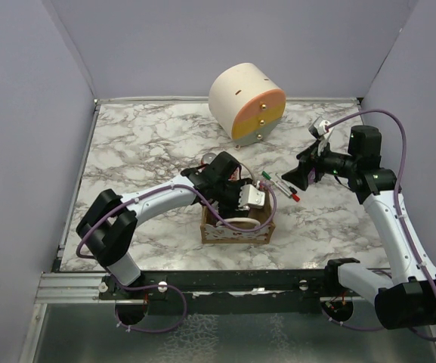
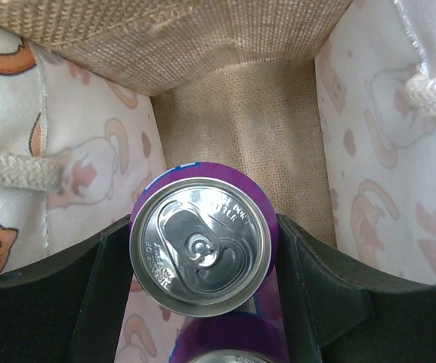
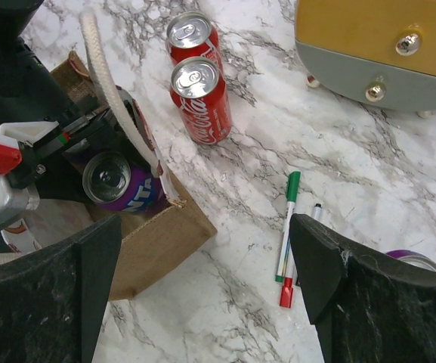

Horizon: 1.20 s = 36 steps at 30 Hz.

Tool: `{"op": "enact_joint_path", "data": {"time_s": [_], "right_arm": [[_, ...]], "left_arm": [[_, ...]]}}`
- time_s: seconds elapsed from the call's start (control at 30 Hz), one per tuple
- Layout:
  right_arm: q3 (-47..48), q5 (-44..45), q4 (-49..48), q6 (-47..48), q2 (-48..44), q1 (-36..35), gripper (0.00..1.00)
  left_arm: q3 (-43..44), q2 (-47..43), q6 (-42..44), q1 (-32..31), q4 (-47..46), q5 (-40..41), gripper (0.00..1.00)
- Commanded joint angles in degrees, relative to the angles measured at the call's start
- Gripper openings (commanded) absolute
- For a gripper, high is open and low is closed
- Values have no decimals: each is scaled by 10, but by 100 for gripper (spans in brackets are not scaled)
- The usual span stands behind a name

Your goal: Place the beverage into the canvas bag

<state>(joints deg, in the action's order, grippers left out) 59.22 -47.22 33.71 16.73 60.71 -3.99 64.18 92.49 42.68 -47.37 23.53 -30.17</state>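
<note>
The beverage, a purple can (image 2: 200, 246) with a silver top, sits between the fingers of my left gripper (image 2: 202, 265), which is shut on its sides. Gripper and can are down inside the canvas bag (image 2: 225, 45), whose tan weave and cat-print lining surround them. In the right wrist view the same purple can (image 3: 115, 181) shows inside the brown canvas bag (image 3: 157, 234), with a white rope handle arching over it. From above, my left gripper (image 1: 240, 200) reaches into the canvas bag (image 1: 236, 231) and hides the can. My right gripper (image 1: 289, 178) hovers open over the marble, right of the bag.
Two red cola cans (image 3: 202, 98) stand on the marble beyond the bag. A green and a red marker (image 3: 287, 227) lie between the bag and my right gripper (image 3: 202, 227). The cream-and-orange round drawer box (image 1: 248, 102) stands at the back.
</note>
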Motion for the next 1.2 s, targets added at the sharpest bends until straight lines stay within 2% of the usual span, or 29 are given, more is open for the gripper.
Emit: {"op": "enact_joint_path", "data": {"time_s": [0.0, 0.37, 0.6, 0.8, 0.93, 1.03, 1.17], "right_arm": [[-2, 5, -22, 2, -10, 5, 92], [-2, 5, -21, 2, -5, 5, 93], [-1, 5, -21, 2, -3, 5, 93], [-4, 6, -22, 4, -7, 5, 93], [-4, 7, -21, 4, -6, 5, 93], [-2, 7, -20, 4, -5, 5, 93], [-1, 8, -18, 5, -4, 5, 93]], "left_arm": [[11, 11, 14, -1, 2, 1, 16], [24, 1, -1, -1, 12, 29, 39], [31, -17, -11, -1, 22, 32, 65], [39, -37, -13, -1, 35, 31, 79], [50, -48, -9, -1, 55, 14, 93], [56, -55, -1, -1, 69, 5, 97], [71, -66, 21, -1, 108, -9, 97]]}}
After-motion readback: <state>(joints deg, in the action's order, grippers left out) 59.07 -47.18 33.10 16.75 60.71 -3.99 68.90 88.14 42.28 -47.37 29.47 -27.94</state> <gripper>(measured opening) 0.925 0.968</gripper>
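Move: The left hand already holds a purple can down in the canvas bag; the middle of the bag is about 2 cm back and 2 cm below that hand. The first purple can stands in it, some 6 cm to the left, 2 cm back and 3 cm lower. Outside, the nearer Coke can is about 12 cm ahead and 3 cm left, the markers about 10 cm ahead and 14 cm right. From the right hand, the bag lies roughly 19 cm left, 7 cm back and 19 cm below. Still pinching the upper part of the purple can beside the first one, the left fingers hold it almost in place, the hand nudging only slightly left. Then they open from about two thirds to nearly full, let go, and the hand rises about 5 cm straight up off the can. ##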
